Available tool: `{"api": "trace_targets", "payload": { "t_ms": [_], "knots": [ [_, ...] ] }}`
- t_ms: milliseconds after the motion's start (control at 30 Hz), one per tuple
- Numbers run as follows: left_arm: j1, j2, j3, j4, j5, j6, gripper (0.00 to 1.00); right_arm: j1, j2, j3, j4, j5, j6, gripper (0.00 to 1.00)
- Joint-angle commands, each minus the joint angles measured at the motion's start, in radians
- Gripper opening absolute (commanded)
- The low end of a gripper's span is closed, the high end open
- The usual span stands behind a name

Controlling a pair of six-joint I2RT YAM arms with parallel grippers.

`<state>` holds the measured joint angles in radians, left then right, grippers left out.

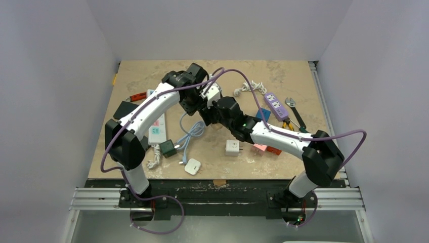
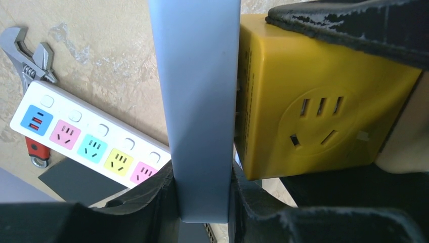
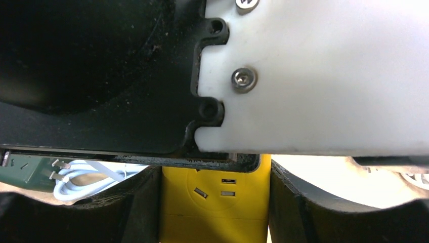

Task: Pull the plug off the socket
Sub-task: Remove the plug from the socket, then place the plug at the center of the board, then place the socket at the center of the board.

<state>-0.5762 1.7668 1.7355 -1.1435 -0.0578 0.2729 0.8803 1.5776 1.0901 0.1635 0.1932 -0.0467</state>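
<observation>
A flat grey-blue plug stands upright between the fingers of my left gripper, which is shut on it. Its right face sits against a yellow cube socket. In the right wrist view that socket fills the gap of my right gripper, with both black fingers pressed against its sides. The left gripper's white and black body hangs just above it. From the top camera the two grippers meet over mid-table and hide both plug and socket.
A white power strip with coloured outlets and a wrench lie left of the plug. On the table are a purple strip, white adapters, a green adapter and a blue cable.
</observation>
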Motion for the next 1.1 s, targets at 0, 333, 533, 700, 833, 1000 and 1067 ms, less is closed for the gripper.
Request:
{"api": "trace_targets", "payload": {
  "t_ms": [0,333,533,700,833,1000,1067],
  "knots": [
    [-0.001,-0.043,0.025,0.079,-0.122,0.012,0.00,0.018,-0.077,-0.057,0.015,0.018,0.040,0.00],
    [0.031,0.037,0.038,0.123,-0.205,0.041,0.00,0.047,-0.171,-0.155,-0.026,0.026,0.117,0.00],
    [0.074,0.100,0.082,0.126,-0.203,0.035,0.00,0.057,-0.182,-0.183,-0.029,0.055,0.127,0.00],
    [0.093,0.141,0.098,0.150,-0.212,0.037,0.00,0.057,-0.183,-0.180,-0.027,0.075,0.135,0.00],
    [0.107,0.200,0.142,0.181,-0.211,0.048,0.00,0.057,-0.192,-0.161,-0.037,0.099,0.137,0.00],
    [0.149,0.372,0.396,0.109,-0.183,0.052,0.00,0.057,-0.250,-0.153,-0.047,0.140,0.149,0.00],
    [0.156,0.454,0.519,0.074,-0.188,0.069,0.00,0.056,-0.285,-0.163,-0.051,0.164,0.151,0.00]
  ]
}}
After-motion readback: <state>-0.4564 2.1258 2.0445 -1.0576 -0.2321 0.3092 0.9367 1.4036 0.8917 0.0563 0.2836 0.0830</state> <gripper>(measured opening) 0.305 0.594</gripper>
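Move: The right hand already grips the yellow plug, still seated in the blue socket strip, whose middle is about 4 cm ahead and 1 cm left of that hand. From the left hand, holding the strip's end, the yellow plug is about 6 cm right, 1 cm back and 2 cm higher. On the table some 17 cm below, the white plug lies about 12 cm back and 11 cm right of the right hand; the blue cord coil, 4 cm back and 5 cm left of it. With both grips kept shut, the right hand draws the yellow plug back and to the right out of the blue strip, drawing the left hand about 1.5 cm along rightward before they part, then sinks and ends some 5 cm back, 4 cm right and 4 cm lower, tipped slightly down, nearer the white plug. The left hand holds the strip against the pull, then swings clear forward and first left, carrying the strip about 12 cm ahead and 4 cm down over open table, with a roll of roughly 10 degrees. ##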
